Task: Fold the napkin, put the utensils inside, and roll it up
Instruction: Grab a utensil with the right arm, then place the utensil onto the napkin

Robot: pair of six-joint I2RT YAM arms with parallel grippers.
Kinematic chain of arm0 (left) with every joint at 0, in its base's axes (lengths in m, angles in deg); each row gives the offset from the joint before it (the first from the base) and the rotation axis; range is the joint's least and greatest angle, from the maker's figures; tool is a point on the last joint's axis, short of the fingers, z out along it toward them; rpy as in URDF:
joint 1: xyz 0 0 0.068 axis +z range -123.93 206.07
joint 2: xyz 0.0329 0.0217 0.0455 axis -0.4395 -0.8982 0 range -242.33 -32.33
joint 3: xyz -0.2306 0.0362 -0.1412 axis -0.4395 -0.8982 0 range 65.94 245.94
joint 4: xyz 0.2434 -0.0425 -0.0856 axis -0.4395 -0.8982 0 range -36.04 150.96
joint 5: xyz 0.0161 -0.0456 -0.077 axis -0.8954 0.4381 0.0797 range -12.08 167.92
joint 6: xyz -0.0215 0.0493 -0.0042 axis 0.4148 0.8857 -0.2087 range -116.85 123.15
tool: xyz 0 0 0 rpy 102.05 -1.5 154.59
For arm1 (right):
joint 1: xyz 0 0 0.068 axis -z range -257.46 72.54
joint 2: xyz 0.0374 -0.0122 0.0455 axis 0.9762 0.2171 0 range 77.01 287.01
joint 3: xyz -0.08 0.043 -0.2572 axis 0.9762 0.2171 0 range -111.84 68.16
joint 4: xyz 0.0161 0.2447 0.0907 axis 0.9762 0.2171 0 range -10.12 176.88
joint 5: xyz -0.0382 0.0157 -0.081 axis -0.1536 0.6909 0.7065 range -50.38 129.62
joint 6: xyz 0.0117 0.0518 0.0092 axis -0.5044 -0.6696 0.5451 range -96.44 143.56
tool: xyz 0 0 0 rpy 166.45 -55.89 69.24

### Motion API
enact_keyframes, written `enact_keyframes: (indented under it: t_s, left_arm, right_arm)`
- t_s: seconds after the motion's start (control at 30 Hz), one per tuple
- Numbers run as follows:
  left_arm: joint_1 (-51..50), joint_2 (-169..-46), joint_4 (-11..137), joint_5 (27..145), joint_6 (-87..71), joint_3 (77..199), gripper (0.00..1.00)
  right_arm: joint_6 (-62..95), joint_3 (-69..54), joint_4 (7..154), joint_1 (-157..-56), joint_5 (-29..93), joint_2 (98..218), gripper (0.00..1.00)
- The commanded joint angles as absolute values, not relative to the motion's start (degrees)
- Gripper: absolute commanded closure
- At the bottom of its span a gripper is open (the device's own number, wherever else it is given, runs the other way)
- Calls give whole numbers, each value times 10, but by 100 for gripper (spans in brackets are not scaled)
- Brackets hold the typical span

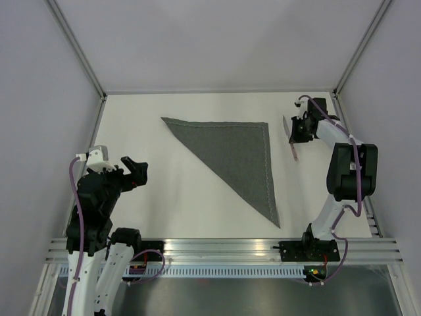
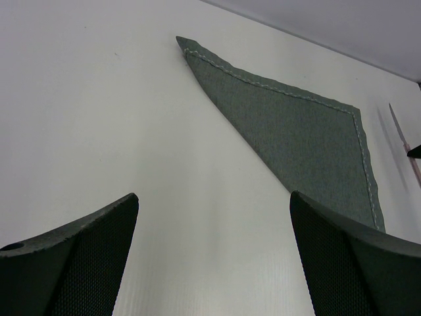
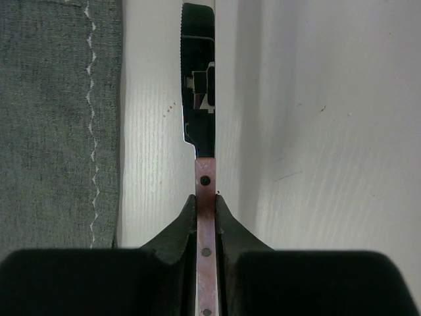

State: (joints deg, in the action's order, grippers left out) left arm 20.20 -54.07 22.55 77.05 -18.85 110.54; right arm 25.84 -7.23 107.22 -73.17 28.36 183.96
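Note:
The napkin [image 1: 237, 155] lies folded into a dark grey triangle on the white table, with its pale stitched edges along the far and right sides; it also shows in the left wrist view [image 2: 302, 138] and the right wrist view [image 3: 46, 118]. A knife [image 1: 293, 151] sits just right of the napkin, at the far right. My right gripper [image 1: 299, 130] is shut on the knife's pinkish handle [image 3: 205, 178], and the shiny blade [image 3: 199, 79] points ahead of the fingers. My left gripper [image 1: 138, 172] hangs open over bare table, left of the napkin [image 2: 214, 201], holding nothing.
Grey walls and slanted frame posts [image 1: 77, 46] close in the table on the left, right and far sides. A metal rail [image 1: 223, 247] runs along the near edge by the arm bases.

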Motion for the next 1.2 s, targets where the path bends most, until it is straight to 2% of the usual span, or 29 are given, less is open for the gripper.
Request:
enact_keyframes:
  t_s: [0.0, 0.23, 0.53, 0.83, 1.17]
  left_arm:
    - [199, -544, 243, 790, -167, 1101, 0]
    - [199, -547, 243, 788, -169, 1101, 0]
    - [199, -555, 241, 782, -172, 1101, 0]
    - [200, -565, 237, 746, -179, 1101, 0]
    - [199, -576, 236, 745, -179, 1102, 0]
  right_arm:
    - [266, -73, 1097, -732, 265, 1805, 100]
    - [279, -62, 1105, -765, 257, 1763, 100]
    - [270, -39, 1106, -917, 253, 1728, 99]
    - [252, -4, 1044, -1039, 271, 1753, 100]
    - [244, -18, 1005, -1098, 281, 1796, 100]
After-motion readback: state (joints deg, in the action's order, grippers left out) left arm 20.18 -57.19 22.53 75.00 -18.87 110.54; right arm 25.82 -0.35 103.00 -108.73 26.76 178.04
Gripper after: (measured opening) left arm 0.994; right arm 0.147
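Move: With the knife already pinched by its handle and clear of the table in my right hand, I take it to the middle of the folded napkin, about 22 cm left, 8 cm back and 5 cm below. The napkin's far right corner is some 9 cm left and 8 cm ahead, its near corner about 10 cm left and 34 cm back. From my left hand, the napkin's middle is roughly 38 cm right, 14 cm ahead and 24 cm down. I sweep my right hand about 25 cm left, drawing back towards my base as I go, from the bare table across the napkin's right edge to above its middle. I rise over the first half, then sink nearly as much, turning the knife some 35 degrees counter-clockwise and keeping my closed pinch on the handle. ##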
